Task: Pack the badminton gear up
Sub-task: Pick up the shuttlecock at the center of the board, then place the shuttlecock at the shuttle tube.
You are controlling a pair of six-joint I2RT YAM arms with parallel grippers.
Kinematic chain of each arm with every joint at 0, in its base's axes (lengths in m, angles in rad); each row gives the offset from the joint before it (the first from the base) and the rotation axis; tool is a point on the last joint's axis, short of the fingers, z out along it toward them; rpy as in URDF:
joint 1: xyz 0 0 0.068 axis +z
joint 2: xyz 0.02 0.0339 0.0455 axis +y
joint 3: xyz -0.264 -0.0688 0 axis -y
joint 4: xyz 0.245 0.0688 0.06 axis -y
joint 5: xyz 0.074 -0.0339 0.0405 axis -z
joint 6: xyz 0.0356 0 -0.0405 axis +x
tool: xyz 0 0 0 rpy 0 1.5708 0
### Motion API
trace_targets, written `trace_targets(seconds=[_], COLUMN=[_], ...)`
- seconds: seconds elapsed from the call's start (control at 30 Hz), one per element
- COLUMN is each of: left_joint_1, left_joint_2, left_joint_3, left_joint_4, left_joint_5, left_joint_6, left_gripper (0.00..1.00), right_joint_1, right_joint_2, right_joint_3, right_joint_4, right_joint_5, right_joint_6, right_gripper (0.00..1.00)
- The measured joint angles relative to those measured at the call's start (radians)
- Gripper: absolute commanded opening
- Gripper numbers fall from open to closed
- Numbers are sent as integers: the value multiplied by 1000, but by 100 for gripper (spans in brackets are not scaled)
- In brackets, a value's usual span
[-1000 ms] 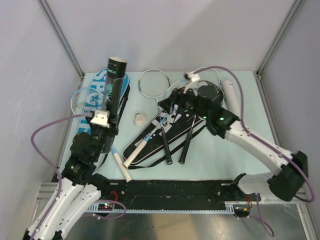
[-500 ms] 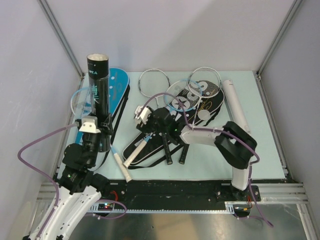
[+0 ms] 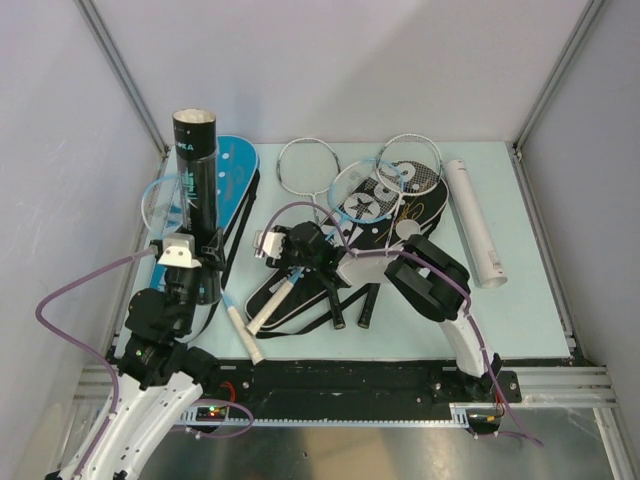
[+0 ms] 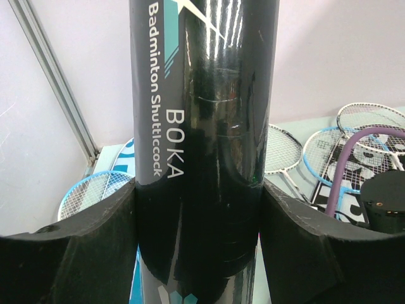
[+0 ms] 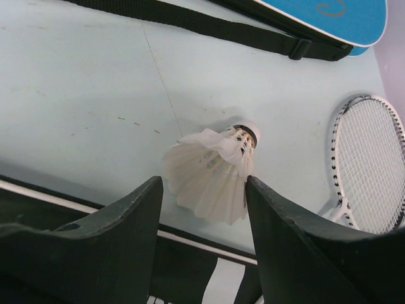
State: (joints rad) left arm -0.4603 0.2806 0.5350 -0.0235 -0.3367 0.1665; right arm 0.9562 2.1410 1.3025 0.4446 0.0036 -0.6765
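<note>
My left gripper (image 3: pixel 197 283) (image 4: pixel 199 212) is shut on a black "BOKA" shuttle tube (image 3: pixel 195 190) (image 4: pixel 202 114) and holds it upright, open end up, over the blue "SPORT" bag (image 3: pixel 237 170). My right gripper (image 3: pixel 278 245) (image 5: pixel 202 182) is low over the table, open around a white feather shuttlecock (image 5: pixel 212 174). The right finger touches the feathers and a gap shows at the left finger. In the top view the right wrist hides the shuttlecock. Rackets lie on a black bag (image 3: pixel 345 262), black handles (image 3: pixel 335 305) toward me.
A white tube (image 3: pixel 476 222) lies at the back right. Two white racket heads (image 3: pixel 305 165) rest at the back. A blue-framed racket (image 3: pixel 160 200) with a white handle (image 3: pixel 245 335) lies by the left arm. The blue bag's strap (image 5: pixel 190 25) crosses beyond the shuttlecock.
My right arm moved a little left and toward me, folded, and its gripper came down around the shuttlecock, jaws narrowing slightly. The left arm shifted the tube left, then held still.
</note>
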Motion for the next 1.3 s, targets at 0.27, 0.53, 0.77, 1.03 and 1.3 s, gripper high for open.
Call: trace_targets(seconds=[0.27, 0.53, 0.77, 1.03, 1.3], left_joint_1=[0, 0, 0, 0, 0], left_joint_2=[13, 27, 29, 40, 42], left_joint_3=[-3, -16, -17, -17, -32], left_joint_4=[3, 7, 9, 14, 18], left_joint_5=[18, 71, 102, 135, 327], left_joint_6=[10, 20, 26, 46, 109], left_gripper=[34, 34, 33, 33, 35], right_joint_1=[-12, -19, -27, -61, -248], right_joint_2=[47, 47, 0, -201, -463], right_joint_3=[52, 55, 54, 54, 54], right_joint_4=[8, 30, 14, -68, -294], right_joint_5=[6, 19, 9, -20, -76], right_joint_6=[-48, -49, 43, 298, 648], right_gripper=[33, 1, 0, 0, 0])
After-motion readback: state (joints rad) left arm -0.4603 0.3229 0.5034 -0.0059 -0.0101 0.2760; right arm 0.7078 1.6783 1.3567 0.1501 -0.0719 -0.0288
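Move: The shuttlecock lies just beyond the right fingers, about 4 cm ahead, 3 cm left and 1 cm below. About 3 cm below that hand, the black bag's middle is some 13 cm right and 2 cm ahead; the pale racket grip is roughly 18 cm back and 4 cm left. From the left hand, holding the black tube, the shuttlecock is about 16 cm ahead, 15 cm right and 26 cm lower. Right fingers pinch the shuttlecock's skirt, lift it about 20 cm, swinging right, while left swings the tube right. ##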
